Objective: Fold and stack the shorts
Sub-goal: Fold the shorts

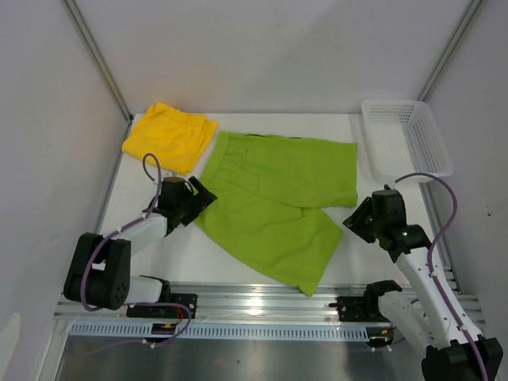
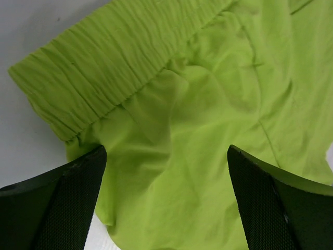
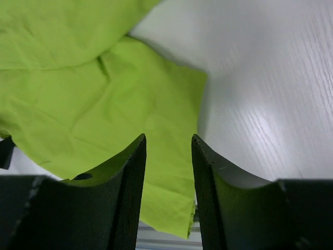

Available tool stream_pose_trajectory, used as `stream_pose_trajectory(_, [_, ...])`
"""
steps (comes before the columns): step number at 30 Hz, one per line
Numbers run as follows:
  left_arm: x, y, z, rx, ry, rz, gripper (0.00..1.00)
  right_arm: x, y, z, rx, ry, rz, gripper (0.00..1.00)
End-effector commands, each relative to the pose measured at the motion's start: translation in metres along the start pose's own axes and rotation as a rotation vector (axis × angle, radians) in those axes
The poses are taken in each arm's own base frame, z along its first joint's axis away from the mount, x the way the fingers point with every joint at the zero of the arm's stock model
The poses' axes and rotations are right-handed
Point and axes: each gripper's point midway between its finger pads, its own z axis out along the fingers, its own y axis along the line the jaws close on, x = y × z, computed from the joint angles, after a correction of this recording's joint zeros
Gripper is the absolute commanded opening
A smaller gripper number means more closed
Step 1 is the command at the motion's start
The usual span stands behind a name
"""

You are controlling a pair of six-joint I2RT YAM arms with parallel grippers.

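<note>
The lime green shorts (image 1: 278, 198) lie spread flat mid-table, waistband at the left, one leg reaching the front edge. The yellow shorts (image 1: 169, 136) sit folded at the back left. My left gripper (image 1: 198, 198) hovers over the waistband's near corner. In the left wrist view the left gripper (image 2: 166, 156) is wide open, with green fabric (image 2: 171, 104) below and nothing between the fingers. My right gripper (image 1: 353, 218) is at the right edge of the green leg. In the right wrist view the right gripper (image 3: 168, 143) has its jaws narrowly apart above the hem (image 3: 177, 104), pinching nothing.
A white mesh basket (image 1: 406, 139) stands at the back right corner. White table surface (image 1: 238, 262) shows in front of the shorts, and a metal rail (image 1: 262, 305) runs along the near edge. Grey walls close in on both sides.
</note>
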Motion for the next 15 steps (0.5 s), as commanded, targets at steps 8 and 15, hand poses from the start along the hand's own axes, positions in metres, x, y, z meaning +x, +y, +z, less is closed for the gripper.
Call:
stream_pose_trajectory(8, [-0.008, 0.020, 0.013, -0.086, -0.075, -0.019, 0.99, 0.045, -0.009, 0.057, -0.055, 0.175, 0.071, 0.45])
stream_pose_trajectory(15, [-0.016, 0.016, 0.008, -0.100, -0.093, -0.002, 0.99, 0.045, -0.002, 0.076, -0.097, 0.205, 0.095, 0.46])
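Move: The near leg's hem corner of the green shorts lies almost under the right hand, some 11 cm below, 2 cm ahead and 1 cm left; the other leg's hem corner is about 8 cm ahead and 3 cm right, the white basket 26 cm ahead and 18 cm right. From the wide-open left hand, the near end of the waistband is roughly 5 cm left, 3 cm back and 3 cm below; the folded yellow shorts are 14 cm ahead, 12 cm left. Down to the green shorts' near-leg hem corner comes the right hand, sinking about 9 cm and drifting 2.5 cm left, easing back a little and then forward again as its half-open fingers tip some 10 degrees steeper over the hem. By the waistband the left hand settles 1 cm lower, then edges slightly forward and left, fingers still wide open. ##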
